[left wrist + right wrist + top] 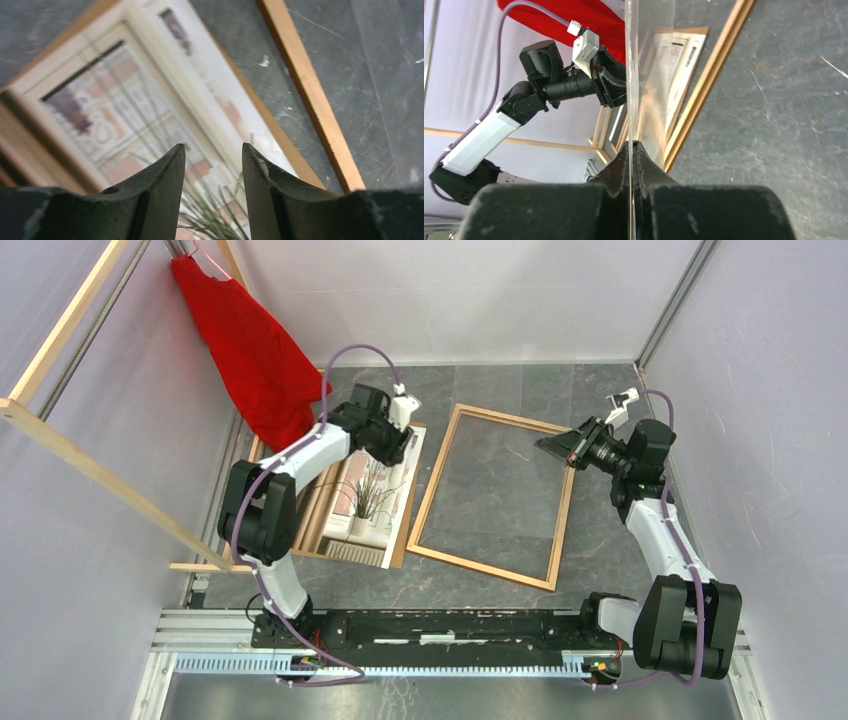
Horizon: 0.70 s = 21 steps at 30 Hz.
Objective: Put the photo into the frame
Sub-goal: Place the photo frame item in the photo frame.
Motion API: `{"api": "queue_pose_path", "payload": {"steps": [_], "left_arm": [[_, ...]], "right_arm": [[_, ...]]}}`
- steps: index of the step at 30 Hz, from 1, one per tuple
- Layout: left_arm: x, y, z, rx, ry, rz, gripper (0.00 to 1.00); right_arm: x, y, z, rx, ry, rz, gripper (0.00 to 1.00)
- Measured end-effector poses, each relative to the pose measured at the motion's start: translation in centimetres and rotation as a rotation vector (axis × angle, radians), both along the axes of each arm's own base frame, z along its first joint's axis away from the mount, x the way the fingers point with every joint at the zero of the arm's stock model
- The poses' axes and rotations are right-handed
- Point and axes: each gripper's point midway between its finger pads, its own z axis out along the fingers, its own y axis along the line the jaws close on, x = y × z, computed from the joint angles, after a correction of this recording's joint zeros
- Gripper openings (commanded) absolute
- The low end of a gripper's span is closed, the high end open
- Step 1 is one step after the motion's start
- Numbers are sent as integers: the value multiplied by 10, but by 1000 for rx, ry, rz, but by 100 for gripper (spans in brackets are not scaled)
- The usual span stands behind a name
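Observation:
The photo (370, 495) of a spiky green plant lies face up on a brown board (408, 525) at the left of the table. My left gripper (398, 448) hangs open just above the photo (150, 100), with nothing between its fingers (213, 147). The thin orange-brown frame (435, 480) lies empty on the grey table in the middle, and one of its bars (310, 85) shows beside the board. My right gripper (548, 444) hovers over the frame's right side, shut (631, 146) on the edge of a clear sheet (649, 75) that stands up edge-on.
A red cloth (255, 350) hangs at the back left from a pale wooden slat rack (80, 455). More pale slats (315, 500) lie along the board's left side. Purple-grey walls close in the table on three sides.

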Motion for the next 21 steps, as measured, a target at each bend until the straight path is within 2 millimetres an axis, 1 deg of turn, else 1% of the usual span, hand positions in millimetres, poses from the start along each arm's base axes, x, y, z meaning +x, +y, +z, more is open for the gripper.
{"api": "queue_pose_path", "payload": {"steps": [2, 3, 4, 6, 8, 12, 15, 18, 21], "left_arm": [[12, 8, 16, -29, -30, 37, 52], [17, 16, 20, -34, -39, 61, 52], [20, 20, 23, -38, -46, 72, 52], [20, 22, 25, -40, -50, 77, 52], [19, 20, 24, -39, -46, 73, 52], [13, 20, 17, -32, -30, 68, 52], [8, 20, 11, -25, -13, 65, 52], [4, 19, 7, -21, -2, 59, 52], [0, 14, 5, -19, 2, 46, 52]], "right_arm": [[2, 1, 11, 28, -27, 4, 0], [2, 2, 14, 38, -34, 7, 0], [3, 3, 17, 51, -38, 11, 0], [5, 4, 17, 80, -31, 10, 0], [8, 4, 6, 114, 9, 3, 0], [9, 4, -40, 156, 160, -24, 0], [8, 2, -67, 145, 245, -49, 0], [7, -1, -83, 122, 277, -74, 0], [5, -3, -94, 101, 288, -88, 0]]}}
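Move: Inside the frame is where the clear sheet, already pinched in the right hand, is headed: the frame's middle lies about 22 cm below that hand, 5 cm to its left and 2 cm ahead. The frame's right rim is roughly 11 cm to the right and 2 cm back; the photo lies some 37 cm left and 3 cm ahead, both also on the table. From the left hand, the frame's middle is about 26 cm right, 3 cm back and 7 cm lower. Lowering the clear sheet towards the frame, the right hand first rises a couple of centimetres, then sinks to end about 9 cm below its start, fingers still shut. The wrist tips and rolls some 20 degrees, dipping the sheet's far side. The left hand bobs up and forward-left about 2 cm over the photo, then sinks back, fingers staying half open. ##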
